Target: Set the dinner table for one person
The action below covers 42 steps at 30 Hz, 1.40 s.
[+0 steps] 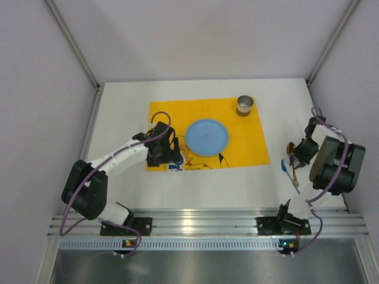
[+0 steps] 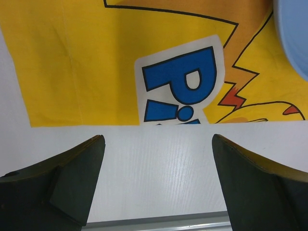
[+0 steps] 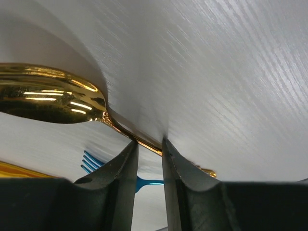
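The white dinner table (image 1: 121, 112) carries a yellow printed mat (image 1: 251, 139) with a light blue plate (image 1: 206, 137) in its middle and a metal cup (image 1: 245, 105) at its far right corner. My right gripper (image 1: 295, 155) is right of the mat and closing on the handle of a gold spoon (image 3: 48, 94), whose bowl sticks out to the left in the right wrist view. The handle crosses between the fingertips of the right gripper (image 3: 147, 143). A blue fork (image 1: 291, 173) lies on the table just below. My left gripper (image 1: 163, 155) is open and empty over the mat's near left corner.
The left wrist view shows the mat's near edge (image 2: 72, 72), bare table under the left gripper (image 2: 159, 140) and the plate's rim (image 2: 294, 38) at the top right. An aluminium rail (image 1: 201, 223) runs along the near edge. Walls enclose the table on three sides.
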Tool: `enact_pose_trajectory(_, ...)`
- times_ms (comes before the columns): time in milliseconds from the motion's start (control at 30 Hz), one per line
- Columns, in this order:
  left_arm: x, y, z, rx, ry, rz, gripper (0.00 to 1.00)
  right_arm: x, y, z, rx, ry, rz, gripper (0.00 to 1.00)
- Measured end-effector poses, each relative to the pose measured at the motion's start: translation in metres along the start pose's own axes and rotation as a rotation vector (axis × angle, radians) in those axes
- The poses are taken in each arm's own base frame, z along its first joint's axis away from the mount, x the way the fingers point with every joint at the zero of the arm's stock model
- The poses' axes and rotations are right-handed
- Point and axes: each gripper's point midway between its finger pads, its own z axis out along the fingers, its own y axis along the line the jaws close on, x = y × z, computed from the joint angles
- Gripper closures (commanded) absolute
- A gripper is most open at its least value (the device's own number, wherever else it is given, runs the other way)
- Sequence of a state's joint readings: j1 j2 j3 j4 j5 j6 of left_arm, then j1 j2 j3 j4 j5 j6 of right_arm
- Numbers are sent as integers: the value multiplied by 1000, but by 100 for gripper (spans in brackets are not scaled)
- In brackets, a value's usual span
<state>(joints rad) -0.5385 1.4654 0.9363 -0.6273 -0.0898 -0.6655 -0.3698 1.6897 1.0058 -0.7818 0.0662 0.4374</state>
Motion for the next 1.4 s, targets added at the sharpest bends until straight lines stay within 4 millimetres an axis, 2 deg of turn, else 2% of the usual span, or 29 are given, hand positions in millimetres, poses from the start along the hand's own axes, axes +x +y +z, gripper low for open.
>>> enact_pose_trajectory(100,0,0,0,-1,0,-3,2,-4,5,0,31,-7,-47,88)
enact_pose_trajectory(133,0,0,0,-1,0,-5,1,-6,7,0,43,-12,-64,100)
enact_pose_trajectory(367,2,0,3,-8,9,-15,1,-19,23,-1,149,-63,-193,100)
enact_pose_trajectory(500,2,0,4,-9,12,-15,2,-36,44,-10,174,-143,-261,100)
enact_pose_trajectory(667,-2,-3,1,0,6,-16,1,-60,86,-54,127,-297,-313,100)
enact_pose_trajectory(800,-16,-13,-7,25,-25,-19,2,-56,117,-105,61,-416,-369,100)
enact_pose_trajectory(933,-24,-18,-16,43,-49,-22,1,-33,138,-153,-40,-497,-422,100)
enact_pose_trajectory(1033,-24,-17,-25,47,-59,-23,2,-9,144,-174,-125,-503,-445,100)
enact_pose_trajectory(1100,-25,-17,-32,55,-70,-28,1,12,148,-179,-187,-490,-468,100)
enact_pose_trajectory(1200,-26,-17,-42,69,-91,-40,1,56,159,-168,-269,-420,-561,100)
enact_pose_trajectory(1300,-26,-15,-50,78,-103,-55,2,100,171,-141,-323,-311,-670,100)
enact_pose_trajectory(1400,-23,-12,-58,80,-108,-68,2,116,181,-114,-313,-231,-721,100)
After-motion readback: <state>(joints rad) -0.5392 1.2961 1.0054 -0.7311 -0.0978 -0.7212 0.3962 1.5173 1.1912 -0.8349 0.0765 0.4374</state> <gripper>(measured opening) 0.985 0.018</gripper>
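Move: The spoon lies right at the right hand, its handle passing between the part-open fingers; its middle is about 2 cm back and 1 cm below. The fork's middle is about 9 cm behind the hand and level sideways, tines near the handle. The cup stands some 21 cm left and 22 cm ahead, the blue plate about 37 cm left and 10 cm ahead. From the left hand the spoon is roughly 54 cm right, 3 cm back and 6 cm below. Forward and low at first, the right hand shuts its fingers on the spoon's handle, then lifts it to about 17 cm while swinging left over the mat, some 22 cm in all, turning about 40 degrees counter-clockwise. It draws back from its farthest reach and finally sinks beside the plate, keeping its pinch. The left hand, still wide open, rises about 6 cm. ##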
